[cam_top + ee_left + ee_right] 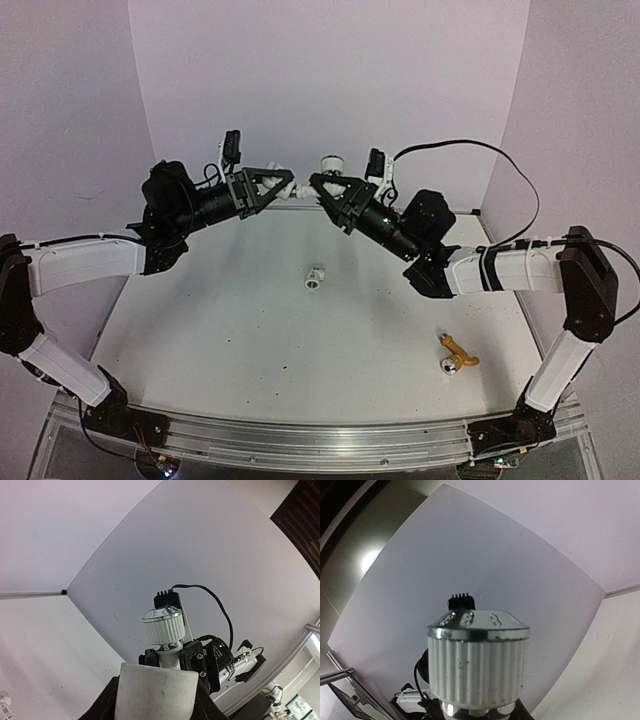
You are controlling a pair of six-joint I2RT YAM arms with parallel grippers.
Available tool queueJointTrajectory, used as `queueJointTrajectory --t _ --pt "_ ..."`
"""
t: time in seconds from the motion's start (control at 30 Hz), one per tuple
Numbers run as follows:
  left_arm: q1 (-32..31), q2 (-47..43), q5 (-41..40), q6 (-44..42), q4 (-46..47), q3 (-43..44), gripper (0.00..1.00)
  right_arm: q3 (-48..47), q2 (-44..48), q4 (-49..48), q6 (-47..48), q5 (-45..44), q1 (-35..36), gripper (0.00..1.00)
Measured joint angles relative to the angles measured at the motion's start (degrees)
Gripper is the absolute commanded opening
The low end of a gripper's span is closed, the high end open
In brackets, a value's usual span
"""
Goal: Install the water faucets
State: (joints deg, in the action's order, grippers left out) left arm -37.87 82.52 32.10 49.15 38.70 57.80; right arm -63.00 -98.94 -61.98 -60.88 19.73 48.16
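Note:
Both arms are raised and meet above the table's far middle. My left gripper [283, 186] is shut on a stubby white pipe fitting [157, 690], which fills the bottom of the left wrist view. My right gripper [320, 186] is shut on the white water faucet, whose ribbed knob with a silvery ring [477, 667] stands upright and fills the right wrist view. In the left wrist view the knob [162, 627] rises just beyond the fitting, and the faucet's stem runs down behind it. The yellow-gold water faucet [457, 357] lies on the table at the near right.
A second white pipe fitting [315, 278] lies on the white table [250, 340] near its middle. White walls close the back and sides. A metal rail [320, 440] runs along the near edge between the arm bases.

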Motion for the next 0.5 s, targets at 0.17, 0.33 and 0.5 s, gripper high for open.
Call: queueJointTrajectory --t 0.17,0.33,0.5 --pt "-1.14 -2.19 -3.37 -2.45 0.57 -2.29 0.0 0.2 0.07 0.42 -4.96 1.6 0.02 0.06" --pt "-1.01 -1.68 -3.58 3.52 0.31 -1.84 0.0 2.75 1.38 1.03 0.59 1.73 0.15 0.14" --pt "-1.46 -1.03 -1.49 8.37 1.95 2.14 0.0 6.21 1.95 6.8 11.34 1.53 0.44 0.0"
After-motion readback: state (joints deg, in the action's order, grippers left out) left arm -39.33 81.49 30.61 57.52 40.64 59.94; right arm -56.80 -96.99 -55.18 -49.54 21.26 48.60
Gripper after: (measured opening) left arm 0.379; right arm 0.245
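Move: My left hand still grips a white fitting, and my right hand holds the white faucet about 10 cm to its right, level with it and at about the same height, the faucet's threaded end up against the fitting. From my right hand that fitting is some 10 cm left. The other white fitting lies on the table some 36 cm below my right hand, about 6 cm ahead and 2 cm left; the yellow faucet lies about 17 cm back and 30 cm right. I part the two pieces: after barely moving at first, my right hand drops about 6 cm, speeding up, and takes the faucet down away from the fitting while its fingers tip some 10 degrees downward. Late on, my left hand rises about 3 cm with the white fitting and eases back slightly. Both grippers keep their hold. ##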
